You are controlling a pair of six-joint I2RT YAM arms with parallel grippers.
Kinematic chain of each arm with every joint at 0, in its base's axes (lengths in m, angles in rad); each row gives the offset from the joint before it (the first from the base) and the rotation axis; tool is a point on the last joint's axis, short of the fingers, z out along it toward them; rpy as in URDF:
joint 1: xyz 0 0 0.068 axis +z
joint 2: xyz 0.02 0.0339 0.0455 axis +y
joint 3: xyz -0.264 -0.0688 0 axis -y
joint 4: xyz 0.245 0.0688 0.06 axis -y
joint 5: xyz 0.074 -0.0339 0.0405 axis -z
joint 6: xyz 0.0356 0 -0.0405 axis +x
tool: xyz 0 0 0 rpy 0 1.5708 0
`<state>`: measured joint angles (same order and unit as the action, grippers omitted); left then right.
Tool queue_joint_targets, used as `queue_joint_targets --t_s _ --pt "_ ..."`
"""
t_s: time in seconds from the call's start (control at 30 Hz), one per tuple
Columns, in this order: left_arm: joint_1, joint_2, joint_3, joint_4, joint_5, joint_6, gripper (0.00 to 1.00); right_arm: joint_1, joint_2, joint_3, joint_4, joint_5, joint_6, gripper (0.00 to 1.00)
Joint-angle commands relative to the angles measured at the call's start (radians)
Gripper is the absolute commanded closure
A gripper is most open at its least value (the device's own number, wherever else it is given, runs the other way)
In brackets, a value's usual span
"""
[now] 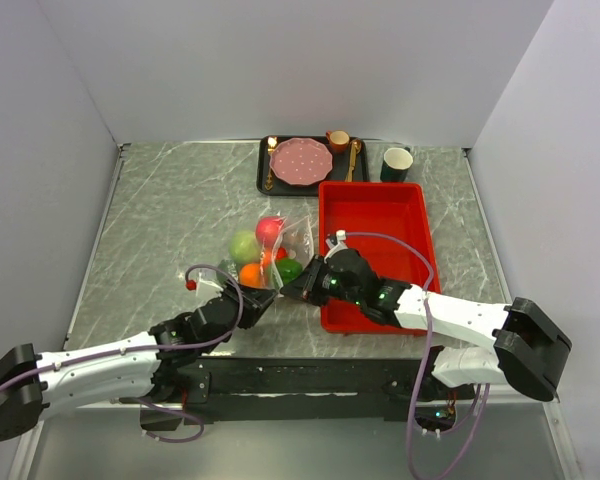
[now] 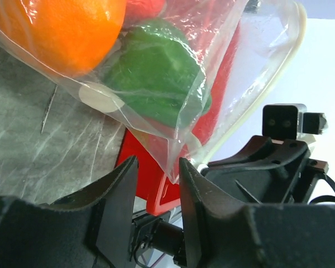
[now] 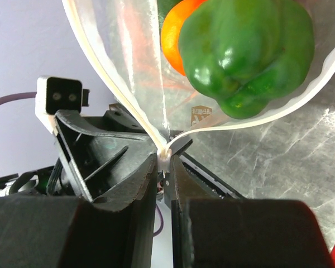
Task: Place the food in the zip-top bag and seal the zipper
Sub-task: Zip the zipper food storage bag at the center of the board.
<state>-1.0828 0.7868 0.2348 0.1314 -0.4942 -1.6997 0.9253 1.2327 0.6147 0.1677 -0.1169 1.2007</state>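
The zip-top bag [image 1: 294, 238] lies on the table left of the red tray and holds the food: pale green cabbage [image 1: 244, 245], red apple [image 1: 270, 229], orange [image 1: 250, 274], green pepper [image 1: 289, 268]. The other pieces are hidden. In the right wrist view the pepper [image 3: 245, 50] and orange [image 3: 176, 33] sit behind the gaping mouth, whose white zipper [image 3: 117, 95] forms a loop. My right gripper [image 3: 166, 162] is shut on the zipper's end piece, seen from above [image 1: 307, 284]. My left gripper [image 2: 158, 167] is open; the bag's corner [image 2: 173, 159] hangs between its jaws. It lies at the bag's near side [image 1: 257, 300].
The red tray [image 1: 380, 215] stands right of the bag, under my right arm. A black tray at the back holds a pink plate [image 1: 301, 161], cutlery and a small brown cup [image 1: 338, 140]. A dark cup [image 1: 397, 162] stands beside it.
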Motion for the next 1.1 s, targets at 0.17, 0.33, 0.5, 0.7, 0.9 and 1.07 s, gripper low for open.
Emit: queue_joint_targets --t_s 0.17,0.33,0.5,0.7,0.9,1.07 --pt "-0.006 0.015 -0.008 0.097 -0.038 -0.028 0.58 0.012 0.010 0.003 0.059 -0.046 0.005 1.00" --pt "-0.005 -0.011 -0.012 0.076 -0.060 -0.043 0.59 0.018 0.022 0.003 0.058 -0.053 0.005 1.00" --pt "-0.006 0.002 -0.012 0.079 -0.058 -0.052 0.66 0.023 0.033 0.014 0.053 -0.063 0.000 1.00" --pt "-0.006 0.000 -0.015 0.073 -0.055 -0.061 0.82 0.024 0.040 0.017 0.053 -0.064 -0.001 1.00" --pt "-0.006 -0.029 -0.015 0.030 -0.050 -0.067 0.99 0.026 0.047 0.023 0.044 -0.047 -0.006 1.00" --pt "-0.006 -0.063 -0.023 0.001 -0.044 -0.060 0.99 0.024 0.047 0.046 0.000 -0.006 -0.027 1.00"
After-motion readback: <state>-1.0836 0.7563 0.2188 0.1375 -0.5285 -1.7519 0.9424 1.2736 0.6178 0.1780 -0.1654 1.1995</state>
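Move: The slack near corner of the zip-top bag hangs almost between my left fingertips, about 1 cm ahead and 1 cm above, with the bag's zipper end held in my right fingers right beside it. From my left hand, the green pepper in the bag lies some 6 cm ahead, 3 cm right and 4 cm below; the orange is about 5 cm ahead, 5 cm left and equally low. For my right hand the zipper end is at its fingertips. I close my half-open left fingers fully on the bag's thin corner beside the zipper end, after easing that hand up and slightly forward about 1 cm to line it up, then partly back down. Meanwhile my right hand keeps its pinch on the zipper end and draws it back, down and left, only 1 cm or so each way. ##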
